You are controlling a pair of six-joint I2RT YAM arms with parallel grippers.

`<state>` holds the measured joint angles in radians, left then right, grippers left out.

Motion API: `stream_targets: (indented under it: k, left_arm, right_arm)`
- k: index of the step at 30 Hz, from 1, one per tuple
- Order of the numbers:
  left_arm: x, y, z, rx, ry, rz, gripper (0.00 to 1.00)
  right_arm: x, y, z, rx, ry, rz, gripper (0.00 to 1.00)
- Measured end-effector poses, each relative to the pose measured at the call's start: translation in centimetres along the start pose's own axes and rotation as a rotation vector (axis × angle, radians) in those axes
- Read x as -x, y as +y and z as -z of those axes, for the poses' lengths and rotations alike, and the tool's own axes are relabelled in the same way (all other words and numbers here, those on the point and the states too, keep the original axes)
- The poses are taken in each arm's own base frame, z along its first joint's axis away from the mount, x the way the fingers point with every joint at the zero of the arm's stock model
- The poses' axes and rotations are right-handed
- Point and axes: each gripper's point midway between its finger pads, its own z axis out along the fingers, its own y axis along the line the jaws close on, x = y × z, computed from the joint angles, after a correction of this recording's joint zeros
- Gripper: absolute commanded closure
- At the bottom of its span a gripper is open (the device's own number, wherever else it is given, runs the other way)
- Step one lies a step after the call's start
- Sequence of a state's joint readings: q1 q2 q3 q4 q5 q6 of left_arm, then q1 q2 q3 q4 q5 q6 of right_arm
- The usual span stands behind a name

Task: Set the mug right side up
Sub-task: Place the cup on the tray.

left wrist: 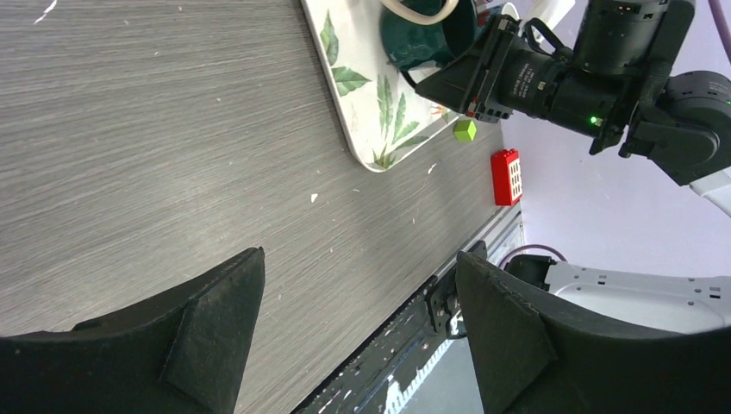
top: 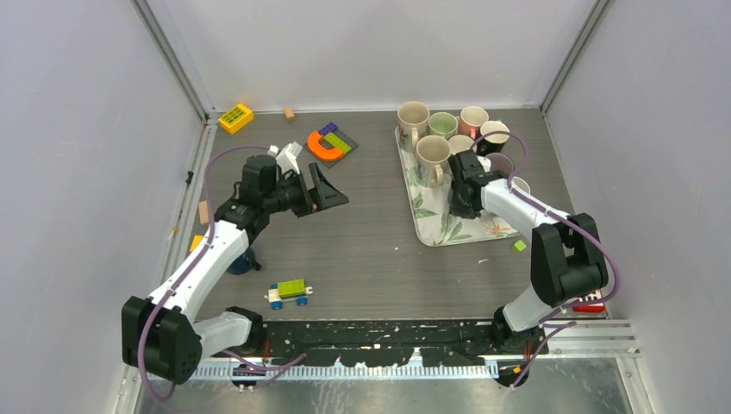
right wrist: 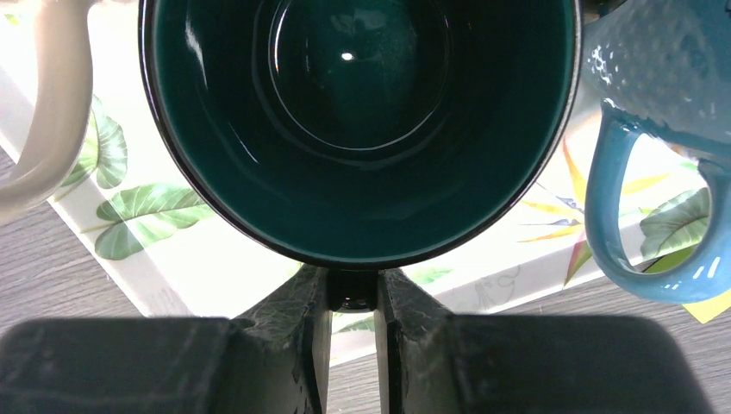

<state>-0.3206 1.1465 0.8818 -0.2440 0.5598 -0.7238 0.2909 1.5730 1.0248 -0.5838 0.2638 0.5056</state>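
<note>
A dark teal mug [right wrist: 358,112] fills the right wrist view, its mouth turned toward the camera. My right gripper [right wrist: 353,289] is shut on its dark handle, over the leaf-print tray [right wrist: 215,267]. From above, that gripper [top: 464,185] covers most of the mug. The left wrist view shows the mug [left wrist: 427,39] at the tray's [left wrist: 362,112] near edge. My left gripper [top: 323,194] hovers over the table's middle left. Its jaws stand wide open with nothing between them [left wrist: 358,276].
Several other mugs crowd the tray, among them a cream one [top: 432,155] and a blue one [right wrist: 664,69] right beside the held mug. A green cube [top: 519,246], a red block [left wrist: 507,177], a toy car [top: 289,293] and bricks [top: 330,143] lie on the table.
</note>
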Motion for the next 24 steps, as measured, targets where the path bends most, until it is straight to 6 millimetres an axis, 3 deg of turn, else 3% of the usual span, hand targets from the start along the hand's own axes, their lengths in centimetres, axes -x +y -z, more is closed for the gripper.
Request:
stream_targets:
  k: [6, 14, 20, 24]
  left_arm:
    - [0.2, 1.2, 0.4, 0.042, -0.004, 0.018, 0.17]
    - [0.3, 2.2, 0.7, 0.07, -0.009, 0.029, 0.17]
    - [0.2, 3.6, 0.9, 0.13, -0.015, 0.053, 0.16]
    - [0.1, 5.2, 1.6, 0.222, -0.04, 0.074, 0.15]
  right_arm:
    - [0.5, -0.5, -0.2, -0.026, -0.006, 0.0, 0.64]
    - [1.3, -0.6, 0.0, -0.039, -0.025, -0.004, 0.52]
    - [1.2, -0.5, 0.5, -0.024, -0.019, -0.008, 0.28]
    - [1.5, -0.5, 2.4, 0.017, -0.051, -0.026, 0.11]
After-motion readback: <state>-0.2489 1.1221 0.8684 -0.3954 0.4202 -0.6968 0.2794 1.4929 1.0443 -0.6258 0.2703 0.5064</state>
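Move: The dark green mug, held by its handle in the right hand, has its middle about 6 cm ahead of that hand and 1 cm to its right, at its height. Counted from the right hand, the beige mug stands 12 cm ahead, 8 cm left, and the light blue mug 4 cm ahead, 12 cm right. The dark blue mug lies some 25 cm left of the left hand, 7 cm back and 17 cm below. The green mug's handle is let go: the right fingers, shut on it at first, spread wide while the hand shifts barely a centimetre, then the hand rises about 3 cm clear of the handle. Meanwhile the open, empty left hand swings left about 4 cm and sinks some 3 cm towards the dark blue mug, its wrist turning roughly 10 degrees counter-clockwise. ##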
